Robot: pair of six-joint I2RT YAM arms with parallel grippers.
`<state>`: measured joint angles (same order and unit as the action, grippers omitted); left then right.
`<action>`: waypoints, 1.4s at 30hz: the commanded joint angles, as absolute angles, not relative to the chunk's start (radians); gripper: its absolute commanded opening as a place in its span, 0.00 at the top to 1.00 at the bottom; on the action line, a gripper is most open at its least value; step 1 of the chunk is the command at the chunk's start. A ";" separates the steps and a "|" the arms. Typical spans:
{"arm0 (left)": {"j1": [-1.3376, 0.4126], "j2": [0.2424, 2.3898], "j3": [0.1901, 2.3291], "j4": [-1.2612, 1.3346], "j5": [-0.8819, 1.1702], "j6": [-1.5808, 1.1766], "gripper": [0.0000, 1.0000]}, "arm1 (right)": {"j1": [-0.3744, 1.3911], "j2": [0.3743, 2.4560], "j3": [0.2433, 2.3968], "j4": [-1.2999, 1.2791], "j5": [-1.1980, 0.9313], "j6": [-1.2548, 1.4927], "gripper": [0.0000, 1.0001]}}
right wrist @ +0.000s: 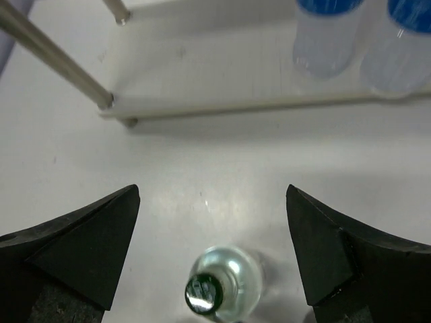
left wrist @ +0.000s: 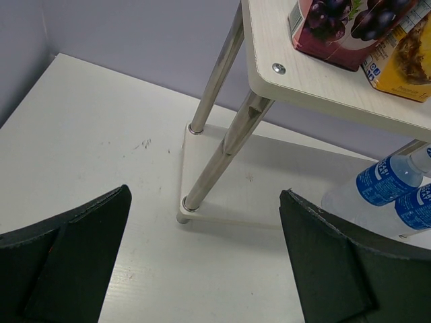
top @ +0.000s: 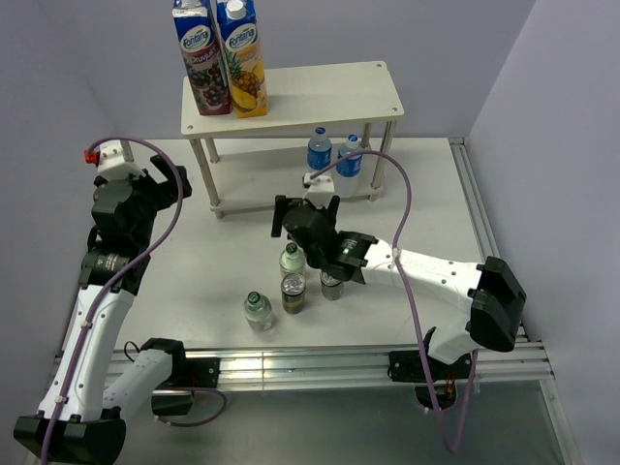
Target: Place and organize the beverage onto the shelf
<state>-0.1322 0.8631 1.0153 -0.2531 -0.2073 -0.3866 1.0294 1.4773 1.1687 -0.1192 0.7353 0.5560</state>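
The cream shelf [top: 320,89] stands at the back of the table. Two blue-capped water bottles [top: 319,152] [top: 350,160] stand on its lower board [right wrist: 222,81]. In front of it on the table are two green-capped bottles [top: 293,259] [top: 258,310] and two cans [top: 293,293] [top: 332,284]. My right gripper [top: 307,211] is open and hovers over the farther green-capped bottle [right wrist: 225,282], which stands low between the fingers, apart from both. My left gripper [top: 167,179] is open and empty, left of the shelf, facing its front left leg [left wrist: 219,158].
Two tall juice cartons [top: 205,58] [top: 242,58] stand on the left end of the shelf's top board [left wrist: 316,77]. Walls close in behind and on both sides. A metal rail [top: 484,223] runs along the table's right edge.
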 commanded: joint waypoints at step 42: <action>-0.121 0.844 1.025 -0.233 -0.209 -0.382 0.01 | 1.124 1.588 1.123 -0.238 0.756 0.712 0.95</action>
<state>-0.1276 0.8608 1.0153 -0.2531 -0.2073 -0.3866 1.1168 1.5745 1.0847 -0.2184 0.7692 0.7063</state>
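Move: The green-capped bottle stands about 4 cm back and 1 cm left of the right gripper, its middle some 12 cm below. One can is right behind that bottle, roughly 8 cm nearer the base. The second can lies around 9 cm back and 10 cm right of the gripper, the other green bottle 17 cm back and 10 cm left. From the idle left gripper, the first bottle is about 27 cm right, 5 cm back and 23 cm below. Sink the open right gripper nearly 10 cm while drawing it back some 4–5 cm from the shelf, tipping the fingers about 10 degrees further down so they straddle the nearer-to-shelf green-capped bottle. Then shut them on its upper part, easing forward and up about a centimetre as they close, and keep the pinch. ##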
